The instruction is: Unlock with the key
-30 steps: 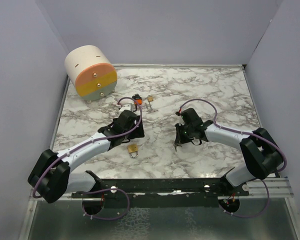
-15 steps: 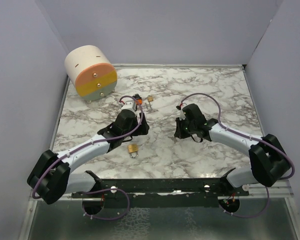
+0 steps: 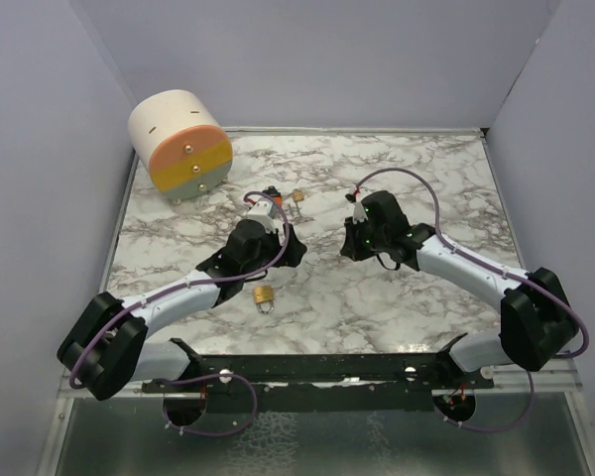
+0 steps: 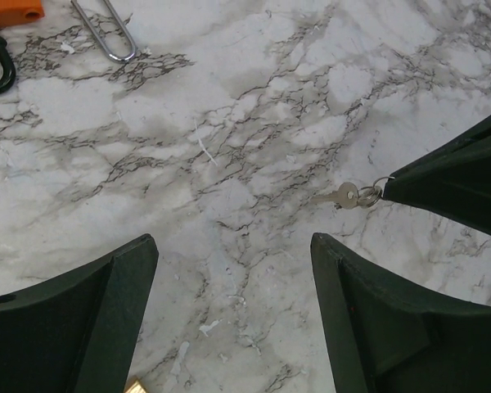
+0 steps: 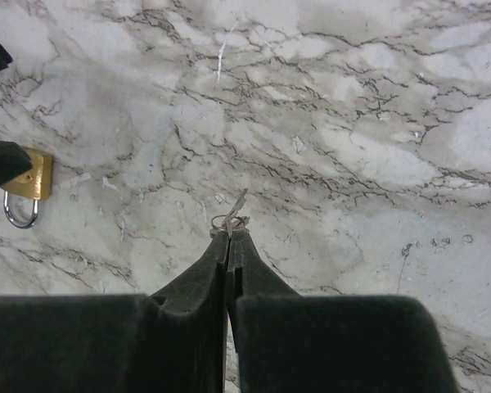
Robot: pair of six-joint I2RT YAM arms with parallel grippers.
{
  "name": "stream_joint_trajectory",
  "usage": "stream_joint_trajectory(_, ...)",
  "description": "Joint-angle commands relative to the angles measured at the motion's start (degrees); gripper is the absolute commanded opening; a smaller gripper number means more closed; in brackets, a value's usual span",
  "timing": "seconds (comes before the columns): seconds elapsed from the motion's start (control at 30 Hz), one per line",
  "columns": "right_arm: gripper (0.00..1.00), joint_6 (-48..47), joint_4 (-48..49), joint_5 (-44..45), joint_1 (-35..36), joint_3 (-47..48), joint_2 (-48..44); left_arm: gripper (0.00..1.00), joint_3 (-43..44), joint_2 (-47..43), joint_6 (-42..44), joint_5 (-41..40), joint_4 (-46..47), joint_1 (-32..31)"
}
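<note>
A small silver key point(image 5: 237, 206) on a ring sticks out from the tips of my right gripper point(image 5: 229, 234), which is shut on it. In the left wrist view the same key point(image 4: 344, 196) hangs just above the marble at the right. A brass padlock point(image 3: 265, 296) lies on the marble near the front; its body and shackle point(image 5: 23, 187) show at the left of the right wrist view. My left gripper point(image 4: 233, 246) is open over bare marble, the padlock nearer the front than its fingers. The two grippers point(image 3: 293, 248) point(image 3: 348, 244) face each other.
A second small padlock point(image 3: 298, 196) and an orange-and-black object point(image 3: 271, 195) lie behind the left gripper. A round drawer unit point(image 3: 178, 144) in cream, orange, yellow and grey stands at the back left. Grey walls close in the marble table point(image 3: 426, 178).
My right arm has carried the key toward the back and up. My left gripper has moved right, toward the middle, and its jaws have narrowed a little.
</note>
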Motion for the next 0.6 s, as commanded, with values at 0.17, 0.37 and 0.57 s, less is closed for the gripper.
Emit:
stream_joint_trajectory(0.17, 0.01, -1.38, -2.49, -0.85, 0.31, 6.55, -2.34, 0.79, -3.20, 2.72, 5.16, 3.03, 14.92, -0.52)
stream_joint_trajectory(0.37, 0.01, -1.50, -5.35, -0.54, 0.29, 11.86, -2.42, 0.78, -5.44, 3.63, 9.55, 2.05, 24.42, -0.90)
stream_joint_trajectory(0.57, 0.01, -2.36, -6.75, -0.57, 0.21, 15.57, -2.15, 0.76, -3.78, 6.04, 12.96, 8.82, 29.58, -0.90)
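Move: The keys hang from the right hand's closed fingertips. From the open left gripper they are about 9 cm to the right, roughly 1 cm nearer the base and 3 cm lower. The opened brass padlock lies some 15 cm ahead of the left gripper, with the orange padlock 6 cm left of it. The last brass padlock is 7 cm back and 8 cm left, all about 12 cm below. Seen from the right hand, the left gripper is 10 cm left, 1 cm ahead, 3 cm higher. The keys, still pinched in the right fingertips, are lifted about 8 cm, drifting some 3 cm forward and 2 cm left towards the left gripper, that hand's fingers tipping up a little. The left hand creeps about 2 cm right towards them, rising and edging forward slightly, its still-open fingers tilting up some 15 degrees, touching nothing. ##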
